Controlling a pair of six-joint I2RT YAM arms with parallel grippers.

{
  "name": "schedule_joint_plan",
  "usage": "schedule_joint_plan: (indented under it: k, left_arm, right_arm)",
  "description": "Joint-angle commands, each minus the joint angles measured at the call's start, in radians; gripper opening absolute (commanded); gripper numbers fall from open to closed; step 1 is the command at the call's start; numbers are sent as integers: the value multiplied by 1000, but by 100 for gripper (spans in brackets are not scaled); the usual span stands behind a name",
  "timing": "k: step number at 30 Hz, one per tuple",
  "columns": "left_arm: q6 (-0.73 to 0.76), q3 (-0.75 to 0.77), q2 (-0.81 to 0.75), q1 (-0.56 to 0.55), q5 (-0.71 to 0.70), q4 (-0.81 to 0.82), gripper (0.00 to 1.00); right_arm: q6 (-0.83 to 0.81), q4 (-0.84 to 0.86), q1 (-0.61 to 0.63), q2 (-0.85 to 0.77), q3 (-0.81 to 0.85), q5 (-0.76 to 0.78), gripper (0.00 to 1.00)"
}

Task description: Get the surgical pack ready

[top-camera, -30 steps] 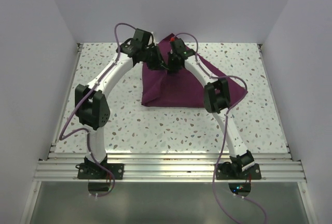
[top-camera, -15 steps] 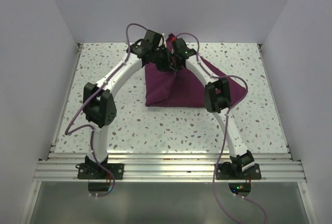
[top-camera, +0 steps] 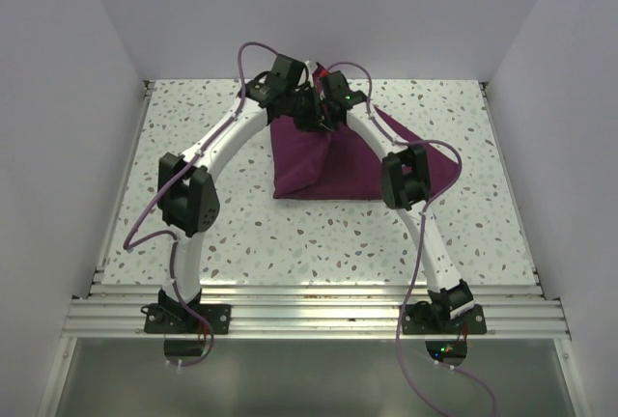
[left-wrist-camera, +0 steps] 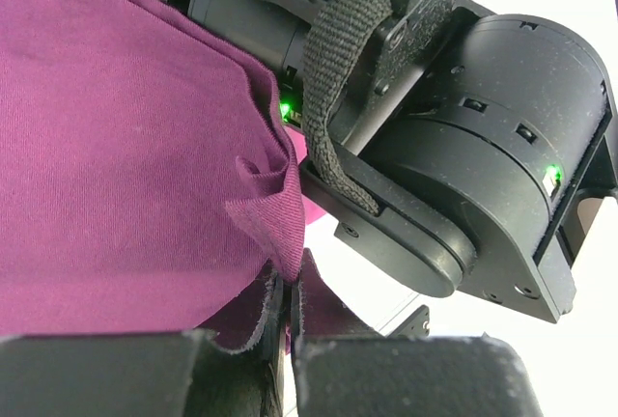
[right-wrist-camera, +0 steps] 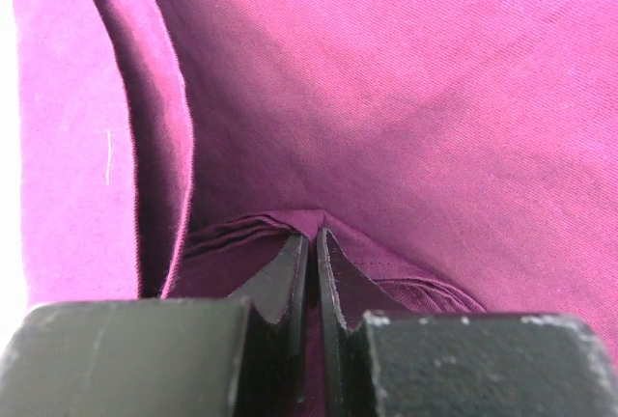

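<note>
The surgical pack shows only as its dark-purple cloth (top-camera: 328, 168), lying folded at the back middle of the speckled table (top-camera: 319, 236), one corner trailing right. My left gripper (top-camera: 307, 108) and right gripper (top-camera: 328, 114) meet close together above the cloth's far edge. In the left wrist view the left gripper (left-wrist-camera: 287, 287) is shut on a pinched fold of cloth (left-wrist-camera: 116, 147). The right wrist's black body (left-wrist-camera: 463, 147) sits right beside it. The right gripper (right-wrist-camera: 311, 243) is shut on a layered cloth edge (right-wrist-camera: 406, 98). Whatever lies under the cloth is hidden.
White walls enclose the table on the left, back and right. An aluminium rail (top-camera: 319, 313) runs along the near edge, carrying both arm bases. Purple cables loop from each arm.
My left gripper has moved right, up to the right gripper, drawing the cloth's left side with it. The right arm has hardly moved.
</note>
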Motion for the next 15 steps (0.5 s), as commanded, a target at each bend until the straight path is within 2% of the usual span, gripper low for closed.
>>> schedule_joint_plan:
  k: [1,3,9,15]
  left_arm:
    - [-19,36,-22,-15,36,53,0]
    - [-16,33,-19,-13,35,44,0]
    - [-5,24,-10,-13,32,44,0]
    - [-5,25,21,-12,47,42,0]
  right_arm:
    - [17,-90,8,40,-43,-53,0]
    - [24,-77,2,25,-67,-77,1]
    - [77,-32,-35,-12,-95,-152,17]
    - [142,25,-82,-38,-97,-297,37]
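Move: The fold of purple cloth already sits pinched between the right fingertips. From there, the cloth's far tip lies some 14 cm ahead and about 4 cm to the left, and the near-left cloth corner roughly 21 cm back and 16 cm to the left, both a couple of centimetres lower. From the raised left hand, that pinched fold lies about 4 cm farther out, 3 cm to the right and some 17 cm down. Rolling nearly on the spot, the right hand tilts its left side up about 12 degrees, its body swinging to the right over the fingertips, while the fingers open to about a third of their range and let go of the pinched fold. The left hand holds still, keeping its pinch on the raised cloth flap. ##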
